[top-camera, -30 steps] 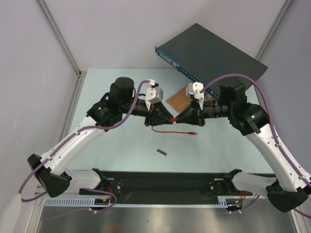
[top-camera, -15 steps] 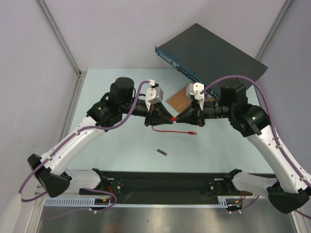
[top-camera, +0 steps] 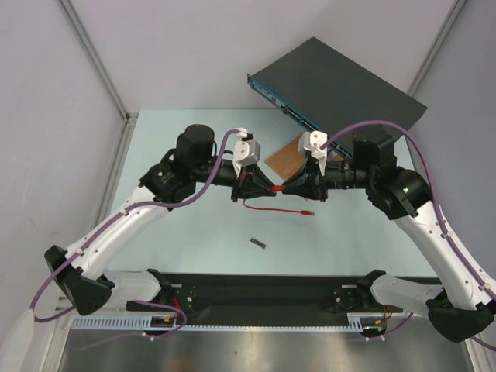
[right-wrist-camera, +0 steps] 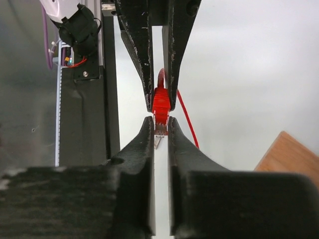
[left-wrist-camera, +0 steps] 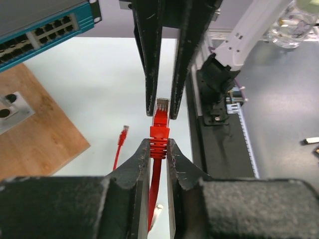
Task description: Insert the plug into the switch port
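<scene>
The plug hangs above the table between both grippers, its red boot toward the left arm and its clear tip toward the right. My left gripper presses both jaws on the ribbed boot. My right gripper is opening around the clear tip. The red cable droops to the table, its far connector lying loose. The switch sits at the back right, its teal front face with the ports toward the plug.
A brown wooden board lies between the switch and the grippers, with a grey metal piece on it. A small dark piece lies on the table between the grippers and the near edge. A black rail runs along the near edge.
The left jaws have narrowed onto the plug's red boot. Both arms have hardly moved, and the right gripper has opened slightly.
</scene>
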{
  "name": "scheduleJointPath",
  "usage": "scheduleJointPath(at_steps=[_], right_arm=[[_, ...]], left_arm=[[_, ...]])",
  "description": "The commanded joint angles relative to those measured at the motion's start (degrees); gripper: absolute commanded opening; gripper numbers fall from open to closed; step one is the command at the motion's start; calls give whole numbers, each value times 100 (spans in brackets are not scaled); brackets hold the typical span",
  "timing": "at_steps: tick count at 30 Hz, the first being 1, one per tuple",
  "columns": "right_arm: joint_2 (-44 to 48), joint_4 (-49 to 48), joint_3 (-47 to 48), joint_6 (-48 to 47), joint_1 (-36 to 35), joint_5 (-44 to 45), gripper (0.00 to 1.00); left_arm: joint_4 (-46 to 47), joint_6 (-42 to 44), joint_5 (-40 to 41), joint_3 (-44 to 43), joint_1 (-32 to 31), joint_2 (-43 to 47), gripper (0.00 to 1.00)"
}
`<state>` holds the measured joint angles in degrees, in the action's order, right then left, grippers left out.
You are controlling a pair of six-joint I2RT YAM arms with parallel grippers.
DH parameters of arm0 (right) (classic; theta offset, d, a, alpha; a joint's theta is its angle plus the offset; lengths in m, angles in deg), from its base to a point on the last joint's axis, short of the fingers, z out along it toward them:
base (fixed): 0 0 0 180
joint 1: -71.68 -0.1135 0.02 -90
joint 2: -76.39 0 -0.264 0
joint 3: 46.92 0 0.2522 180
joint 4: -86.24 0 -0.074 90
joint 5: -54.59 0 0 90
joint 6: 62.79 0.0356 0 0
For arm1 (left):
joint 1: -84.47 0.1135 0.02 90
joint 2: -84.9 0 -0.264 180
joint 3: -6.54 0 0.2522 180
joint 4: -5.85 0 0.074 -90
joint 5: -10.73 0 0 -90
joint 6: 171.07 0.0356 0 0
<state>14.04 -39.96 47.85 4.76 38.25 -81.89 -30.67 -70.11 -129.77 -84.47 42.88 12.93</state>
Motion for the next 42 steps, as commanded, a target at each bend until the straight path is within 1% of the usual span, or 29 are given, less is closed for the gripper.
scheduleJointPath(at_steps=[1, 2, 4, 5, 6, 7, 8, 9, 10, 12, 13, 14, 15, 16, 17, 18, 19, 20, 21, 22, 23, 24, 26, 27, 31, 32, 33, 38, 42], right_arm=[[82, -303, -33, 154, -6, 341, 21], [91, -312, -59, 215, 64, 385, 43], [135, -469, -120, 599, 248, 499, 55], [152, -548, -225, 741, 380, 456, 60], [179, -636, -296, 882, 686, 368, 68], [205, -872, -340, 1284, 854, 324, 73], [240, -987, -410, 1462, 1012, 254, 79], [241, -1171, -411, 1664, 1353, 149, 81], [232, -1243, -411, 2031, 1505, 104, 82], [162, -1366, -324, 2420, 1865, 43, 86], [135, -1427, -288, 2587, 2249, 8, 86], [109, -1454, -253, 2945, 2436, -45, 87], [48, -1472, -218, 3097, 2603, -80, 88], [30, -1463, -148, 3255, 2970, -81, 89], [12, -1463, -121, 3500, 3165, -124, 91], [-5, -1463, -95, 3651, 3350, -159, 91], [-6, -1446, -77, 3765, 3639, -186, 92], [-14, -1393, -59, 3940, 4059, -221, 92], [-14, -1358, -59, 4012, 4273, -256, 92], [-14, -1323, -68, 4082, 4475, -300, 93], [-14, -1279, -85, 4144, 4938, -387, 92], [-32, -1191, -103, 4240, 5160, -423, 93], [-32, -1138, -217, 4363, 5870, -685, 92], [-15, -1147, -278, 4494, 6118, -791, 92], [-32, -945, -454, 4496, 6779, -1074, 95], [-49, -910, -516, 4487, 6840, -1082, 99], [-67, -822, -542, 4470, 6919, -1083, 100], [-67, -1190, -990, 4960, 6938, -1065, 100], [-67, -1858, -1569, 5550, 6929, -1074, 100]], left_arm=[[316, -50, 267, 9, 62, 148, 0], [282, 2, 678, -9, 71, 121, 0], [203, 309, 1302, -140, 80, -10, 0], [185, 423, 1985, -210, 80, -98, 0], [132, 651, 2400, -289, 80, -186, 0], [97, 766, 2744, -499, 80, -430, 0], [45, 1011, 3278, -623, 89, -563, 0], [-78, 1100, 3475, -868, 141, -686, 0], [-88, 1145, 3607, -975, 176, -818, 0], [-132, 1267, 3984, -1203, 290, -1204, 0], [-149, 1286, 4108, -1431, 343, -1328, 0], [-158, 1294, 4205, -1563, 387, -1459, 0], [-202, 1277, 4406, -1878, 483, -1800, 0], [-350, 1260, 4469, -2064, 537, -1978, 0], [-447, 1198, 4513, -2274, 589, -2188, 0], [-570, 1172, 4575, -2720, 660, -2538, 0], [-763, 1145, 4723, -2951, 669, -2759, 0], [-904, 1110, 4742, -3475, 721, -3127, 0], [-1053, 1075, 4742, -3777, 748, -3366, 0], [-1464, 1057, 4595, -4110, 774, -3568, 0], [-1633, 927, 4558, -4453, 792, -3770, 0], [-1817, 838, 4497, -5100, 836, -4199, 1], [-2221, 584, 4295, -5640, 880, -4527, 0], [-2267, 504, 4259, -5904, 915, -4694, 0], [-2171, 284, 4154, -5845, 985, -4757, 0], [-2153, 214, 4093, -5819, 994, -4748, 0], [-2136, 179, 4049, -5801, 994, -4757, 0], [-2092, -6, 3829, -5749, 994, -4704, 0], [-2074, -112, 3872, -5801, 968, -4739, 0]])
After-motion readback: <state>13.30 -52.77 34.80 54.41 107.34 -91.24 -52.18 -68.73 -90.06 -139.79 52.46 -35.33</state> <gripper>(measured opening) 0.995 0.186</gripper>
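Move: The plug is pinched between both my hands. My left has to take it to the empty port near the left end of the switch, about 35 cm ahead, 5 right and 9 below; the black module sits in the same face, 2 cm farther right and 2 cm nearer than that port. The wooden board lies some 20 cm ahead, 14 right and 24 down. From my right hand, the switch's right front corner is about 8 cm ahead, 25 right and 9 below. I open my right fingers wide and let go of the plug, swinging that hand some 29 cm right and 13 forward to the switch's right front corner, wrist turning clockwise and tipping down. My left hand keeps its pinch and carries the plug about 30 cm forward and a little down, turning counter-clockwise until the plug faces the switch's front. ##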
